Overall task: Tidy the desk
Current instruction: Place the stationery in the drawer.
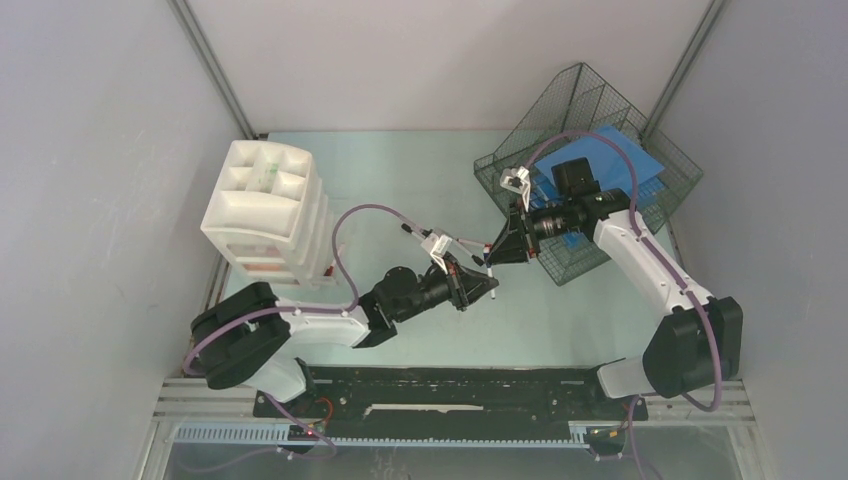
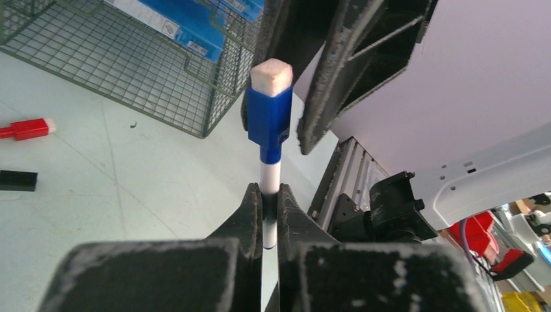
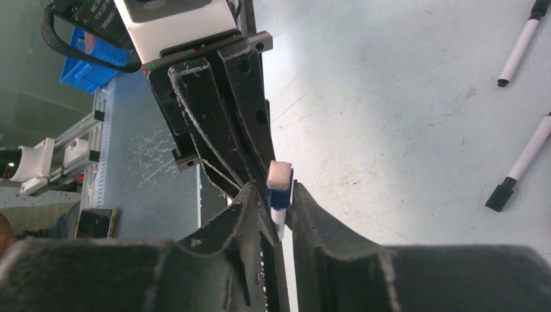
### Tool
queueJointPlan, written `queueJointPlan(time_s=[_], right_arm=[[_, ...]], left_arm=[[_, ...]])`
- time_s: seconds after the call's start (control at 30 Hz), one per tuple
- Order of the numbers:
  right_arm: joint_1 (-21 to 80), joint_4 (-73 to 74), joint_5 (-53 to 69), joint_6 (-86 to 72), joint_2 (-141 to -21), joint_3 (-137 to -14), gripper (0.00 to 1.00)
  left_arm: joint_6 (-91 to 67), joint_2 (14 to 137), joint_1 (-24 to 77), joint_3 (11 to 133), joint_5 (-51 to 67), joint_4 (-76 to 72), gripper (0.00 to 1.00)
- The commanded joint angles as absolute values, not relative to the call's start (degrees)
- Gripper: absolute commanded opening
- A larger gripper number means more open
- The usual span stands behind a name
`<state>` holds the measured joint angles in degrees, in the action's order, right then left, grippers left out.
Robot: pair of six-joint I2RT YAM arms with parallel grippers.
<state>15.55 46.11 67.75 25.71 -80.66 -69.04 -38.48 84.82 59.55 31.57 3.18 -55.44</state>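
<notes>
Above the pale mint-green desk [image 1: 400, 180], a marker [image 2: 269, 123] with a white barrel, a blue end and a pale felt tip hangs between my two grippers. My left gripper [image 2: 269, 192] is shut on the white barrel. My right gripper [image 3: 273, 188] faces it from the opposite side. Its jaws straddle the blue end [image 3: 279, 195], slightly open, with a gap showing beside the marker. In the top view the two grippers meet tip to tip at the marker [image 1: 490, 268], in front of the wire tray.
A dark wire-mesh tray [image 1: 590, 150] holding blue flat items [image 1: 610, 165] stands at the back right. A white drawer unit [image 1: 265, 210] stands at the left. Loose markers [image 3: 520, 45] [image 3: 526, 159] with red and black ends [image 2: 18, 180] lie on the desk.
</notes>
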Motion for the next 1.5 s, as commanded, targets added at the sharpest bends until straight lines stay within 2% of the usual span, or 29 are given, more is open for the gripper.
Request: queueJointPlan(time_s=[0.0, 0.1, 0.23, 0.43, 0.67, 0.97, 1.47], right_arm=[[15.5, 48.2, 69.1, 27.7, -79.6, -69.2, 0.38], [15.5, 48.6, 68.4, 28.4, -78.9, -69.2, 0.47], [15.5, 48.8, 67.8, 28.9, -78.5, -69.2, 0.51], [15.5, 49.1, 66.8, 29.7, -78.1, -69.2, 0.51], [15.5, 49.4, 65.9, 30.3, -78.0, -69.2, 0.51], [15.5, 49.4, 64.5, 30.8, -77.9, -69.2, 0.51], [15.4, 49.5, 63.0, 31.2, -78.1, -69.2, 0.51]], left_arm=[[-34.1, 81.6, 59.2, 32.5, 0.9, -51.2, 0.0], [-31.8, 80.1, 59.2, 32.8, 0.2, -47.1, 0.0], [-28.9, 77.7, 59.3, 33.0, -1.4, -41.6, 0.0], [-25.2, 74.1, 59.2, 33.2, -5.9, -32.4, 0.0], [-21.2, 70.2, 58.8, 35.6, -17.5, -14.9, 0.0], [-20.5, 66.9, 57.4, 36.8, -30.7, -2.9, 0.0], [-27.4, 60.2, 46.8, 36.4, -43.0, 13.8, 0.0]])
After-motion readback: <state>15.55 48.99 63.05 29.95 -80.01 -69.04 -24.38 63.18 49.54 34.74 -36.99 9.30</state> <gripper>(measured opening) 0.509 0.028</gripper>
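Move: The blue-capped marker is already pinched in the left fingers. From that hand, the open drawer holding the red markers lies about 33 cm left, 7 cm ahead and 14 cm below. On the table, the near black marker is 11 cm ahead and 3 cm left, and the far black marker is 14 cm ahead and 14 cm left, both 16 cm down. From the right hand, the drawer is 32 cm left, 3 cm ahead and 18 cm lower. The right fingers, already parting around the blue cap, open on to about half and let the marker go; that hand otherwise stays nearly still. The left hand keeps its pinch on the marker and carries it about 23 cm left towards the open drawer, also sinking and reaching forward some 7 cm each, gathering speed, while the wrist rolls and swings counter-clockwise until the fingers point forward and down. ##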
